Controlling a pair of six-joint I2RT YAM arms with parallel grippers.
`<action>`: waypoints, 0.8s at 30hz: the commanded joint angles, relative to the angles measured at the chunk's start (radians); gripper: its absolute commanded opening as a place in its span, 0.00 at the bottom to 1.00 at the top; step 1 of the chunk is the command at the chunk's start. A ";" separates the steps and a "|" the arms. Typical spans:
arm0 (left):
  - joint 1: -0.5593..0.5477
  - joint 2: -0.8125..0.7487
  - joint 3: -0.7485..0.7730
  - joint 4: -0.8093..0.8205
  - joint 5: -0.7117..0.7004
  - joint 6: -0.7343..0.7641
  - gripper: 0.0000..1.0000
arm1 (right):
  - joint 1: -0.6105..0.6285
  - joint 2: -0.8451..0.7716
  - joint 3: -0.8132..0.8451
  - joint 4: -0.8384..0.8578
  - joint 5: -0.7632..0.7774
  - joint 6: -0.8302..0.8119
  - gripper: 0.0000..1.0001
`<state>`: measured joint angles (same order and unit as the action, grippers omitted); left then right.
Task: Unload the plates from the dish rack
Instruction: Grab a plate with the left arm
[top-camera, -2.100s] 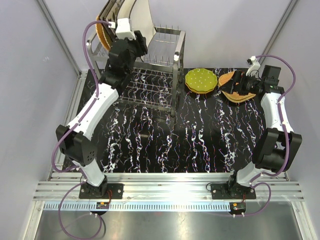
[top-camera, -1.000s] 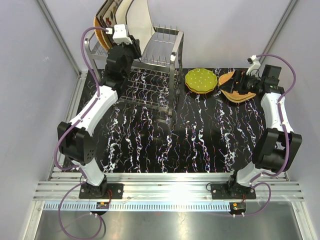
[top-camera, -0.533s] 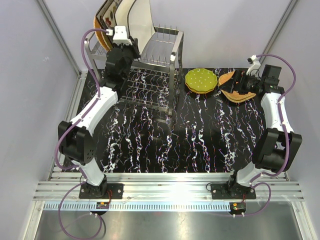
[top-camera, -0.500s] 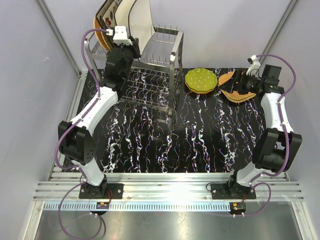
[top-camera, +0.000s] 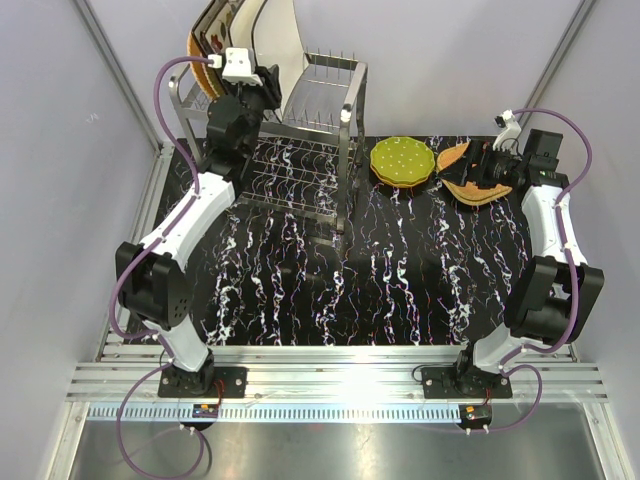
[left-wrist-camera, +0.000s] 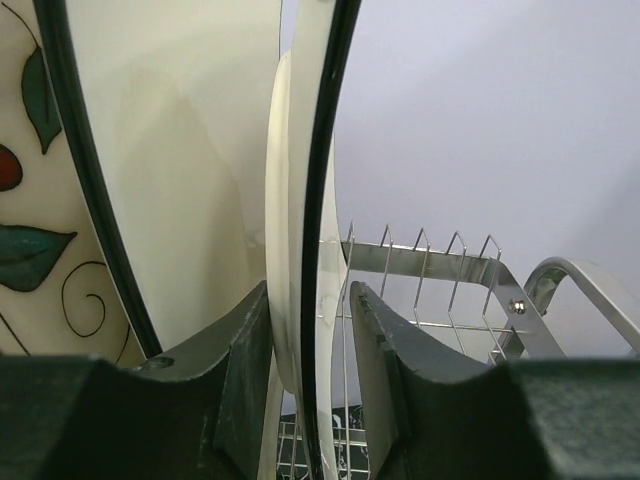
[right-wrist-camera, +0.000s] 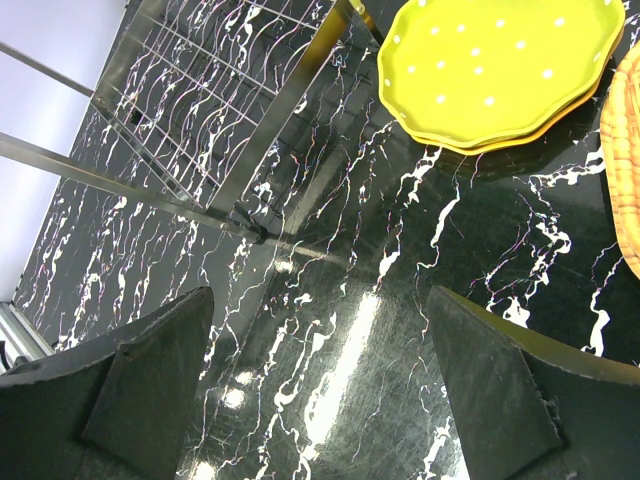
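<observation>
The steel dish rack (top-camera: 322, 112) stands at the back left. Upright in it are large cream plates (top-camera: 285, 40), one with flowers (left-wrist-camera: 25, 220), and a wicker plate (top-camera: 198, 58). My left gripper (top-camera: 258, 85) is at the rack's top. In the left wrist view the left gripper (left-wrist-camera: 310, 300) is open astride the black-rimmed edge of a cream plate (left-wrist-camera: 285, 200); the left finger lies against it and the right finger stands off it. Green dotted plates (top-camera: 402, 160) and wicker plates (top-camera: 455, 157) lie stacked on the table. My right gripper (top-camera: 487, 170) hovers open above the wicker stack, holding nothing.
The rack's prongs (left-wrist-camera: 440, 245) and a bent steel handle (left-wrist-camera: 585, 290) rise just right of the left fingers. The black marbled table (top-camera: 380, 280) stretches in front of the rack. A rack leg (right-wrist-camera: 270, 140) and the green plates (right-wrist-camera: 500, 65) show in the right wrist view.
My left wrist has shifted a little back and left along the rack's top, in among the upright plates. The right arm has not moved.
</observation>
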<state>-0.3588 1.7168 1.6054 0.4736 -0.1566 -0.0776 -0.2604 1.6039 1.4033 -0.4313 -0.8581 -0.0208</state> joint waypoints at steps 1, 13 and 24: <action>0.040 0.001 0.063 0.080 -0.038 0.052 0.38 | 0.000 -0.039 0.000 0.034 -0.025 -0.001 0.95; 0.041 0.009 0.077 0.079 -0.011 0.048 0.01 | 0.000 -0.038 -0.001 0.034 -0.024 0.001 0.95; 0.035 0.004 0.146 0.117 0.043 0.038 0.00 | 0.000 -0.038 0.000 0.037 -0.025 0.007 0.95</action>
<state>-0.3405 1.7264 1.6550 0.4576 -0.1493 -0.0479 -0.2604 1.6039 1.4033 -0.4313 -0.8581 -0.0204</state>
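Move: The black-rimmed white plate at the right end of the row has its near edge between the left hand's open fingers, its middle about 8 cm ahead, 1 cm to the right and 3 cm higher. The next white plate stands some 4 cm left of it, the flower plate about 8 cm left of it, both as far out; the rack's right rail is roughly level ahead, 15 cm right and 5 cm lower. From the right hand the end plate lies some 18 cm ahead, 39 cm left and 24 cm up. The end plate's near edge gets pinched: the left fingers, already standing either side of it, close to well under half their gap until they stop on it. Meanwhile the hand climbs about 1.5 cm along the edge and shifts some 1 cm left towards the neighbouring plates, then nearly stands still, its wrist hardly turning. ##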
